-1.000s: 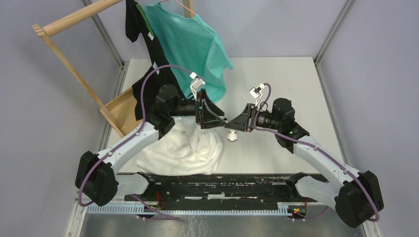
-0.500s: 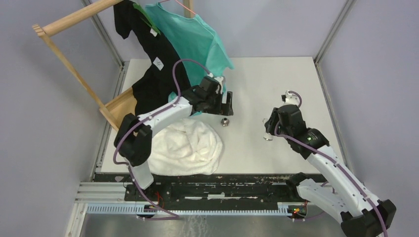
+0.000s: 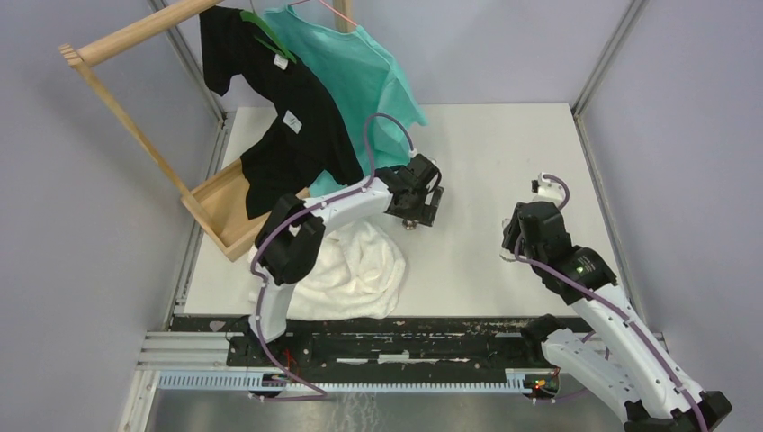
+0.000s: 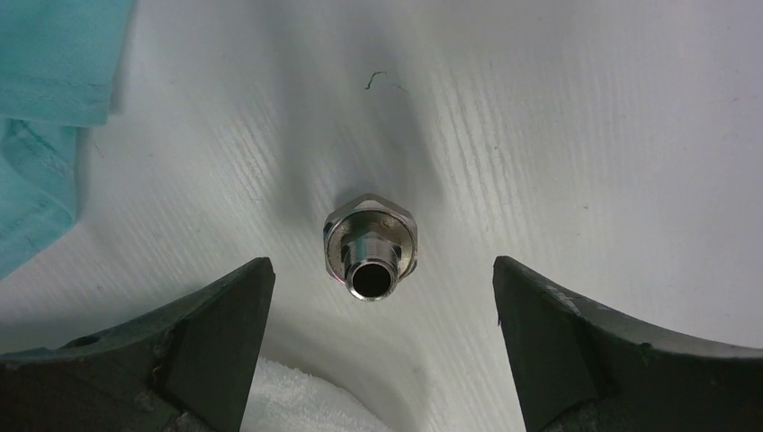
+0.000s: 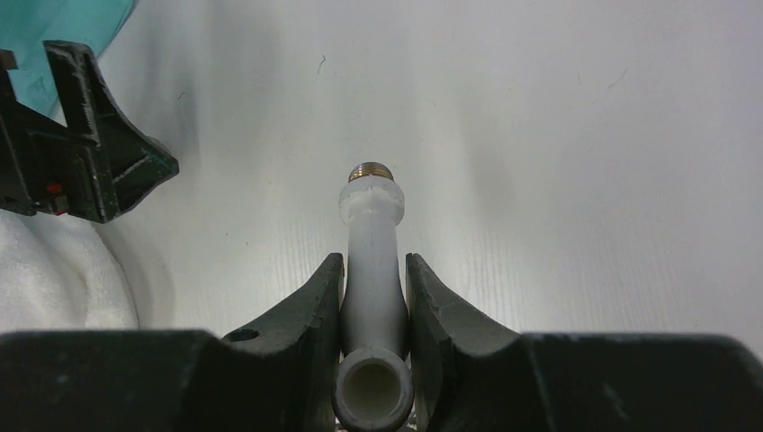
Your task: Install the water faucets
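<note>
The round silver threaded fitting (image 4: 370, 247) stands on the white table, its open threaded end up. My left gripper (image 4: 382, 279) is open, its jaws wide apart on either side of the fitting without touching it. In the top view the left gripper (image 3: 421, 209) hovers over the fitting (image 3: 410, 223). My right gripper (image 5: 374, 270) is shut on the white plastic spout (image 5: 372, 261), whose brass threaded tip points away from the fingers. The spout's blue dot is hidden. In the top view the right gripper (image 3: 515, 250) is at the right of the table.
A white towel (image 3: 346, 270) lies left of the fitting. A teal shirt (image 3: 360, 81) and a black shirt (image 3: 288, 126) hang from a wooden rack (image 3: 135, 135) at the back left. The left gripper's fingers (image 5: 85, 144) show in the right wrist view.
The left arm has swung right and come down over the fitting. The right arm has drawn back to the right with the spout. The black shirt has turned on the rack.
</note>
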Controlling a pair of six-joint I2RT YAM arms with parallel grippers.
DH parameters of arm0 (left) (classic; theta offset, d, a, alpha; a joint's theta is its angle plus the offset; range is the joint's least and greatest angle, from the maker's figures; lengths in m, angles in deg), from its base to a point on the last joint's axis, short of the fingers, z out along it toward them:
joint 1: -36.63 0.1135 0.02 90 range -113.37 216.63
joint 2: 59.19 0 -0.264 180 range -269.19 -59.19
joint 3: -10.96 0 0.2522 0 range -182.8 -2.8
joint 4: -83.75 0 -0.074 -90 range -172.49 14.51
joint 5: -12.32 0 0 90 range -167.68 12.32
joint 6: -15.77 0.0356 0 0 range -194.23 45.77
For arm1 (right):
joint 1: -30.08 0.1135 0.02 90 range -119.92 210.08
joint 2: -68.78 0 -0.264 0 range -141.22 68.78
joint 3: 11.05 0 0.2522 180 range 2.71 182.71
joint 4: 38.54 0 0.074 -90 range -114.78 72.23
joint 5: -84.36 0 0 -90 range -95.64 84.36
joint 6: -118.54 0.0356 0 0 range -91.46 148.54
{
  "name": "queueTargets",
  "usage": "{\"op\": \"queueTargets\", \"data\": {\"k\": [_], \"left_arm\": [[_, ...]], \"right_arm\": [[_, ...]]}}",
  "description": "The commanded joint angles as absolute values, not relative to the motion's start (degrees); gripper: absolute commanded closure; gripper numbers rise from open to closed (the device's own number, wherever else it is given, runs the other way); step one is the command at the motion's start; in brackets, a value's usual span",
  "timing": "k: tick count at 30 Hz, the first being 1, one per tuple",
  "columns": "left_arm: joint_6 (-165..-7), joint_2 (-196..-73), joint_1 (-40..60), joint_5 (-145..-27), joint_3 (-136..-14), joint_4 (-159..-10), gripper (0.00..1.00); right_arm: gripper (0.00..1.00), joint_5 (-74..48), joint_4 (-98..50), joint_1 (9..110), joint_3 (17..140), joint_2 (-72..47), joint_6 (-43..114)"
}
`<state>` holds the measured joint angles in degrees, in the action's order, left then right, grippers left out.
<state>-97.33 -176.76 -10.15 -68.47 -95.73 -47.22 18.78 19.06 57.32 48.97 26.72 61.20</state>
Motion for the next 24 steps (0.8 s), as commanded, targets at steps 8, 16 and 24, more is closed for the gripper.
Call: {"op": "queueTargets", "data": {"k": [8,16,24], "left_arm": [[-94.79,-180.52,-10.97,-68.25,-96.56,-49.54,0.21],[-94.98,-182.71,-10.92,-68.33,-97.00,-49.59,0.33],[-95.55,-183.02,-10.64,-68.92,-97.86,-49.88,0.68]], "right_arm": [[1.00,17.18,16.21,57.33,49.71,26.72,60.64],[1.00,16.36,15.90,57.33,49.44,26.12,60.52],[0.99,12.07,15.03,57.32,50.94,23.39,59.94]]}}
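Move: The metal fitting stands on the table almost straight below the open left fingers, about 5 cm down. Around it, the white towel's middle lies some 11 cm back and 19 cm to the left, and the teal shirt's hem about 8 cm ahead and 10 cm to the left. From the right hand, already holding the white faucet, the fitting is about 10 cm ahead, 21 cm left and 17 cm below. The left hand sinks almost straight down, about 4.5 cm, over the standing metal fitting with only a slight tilt, its fingers narrowing from wide open on the way; it then stays at that height and the fingertips close to about half opening, pinching the hex nut from both sides, grip effort rising only at the last. The right hand, clear of the fitting and still gripping the white faucet, drifts a good centimetre left and slightly down. ##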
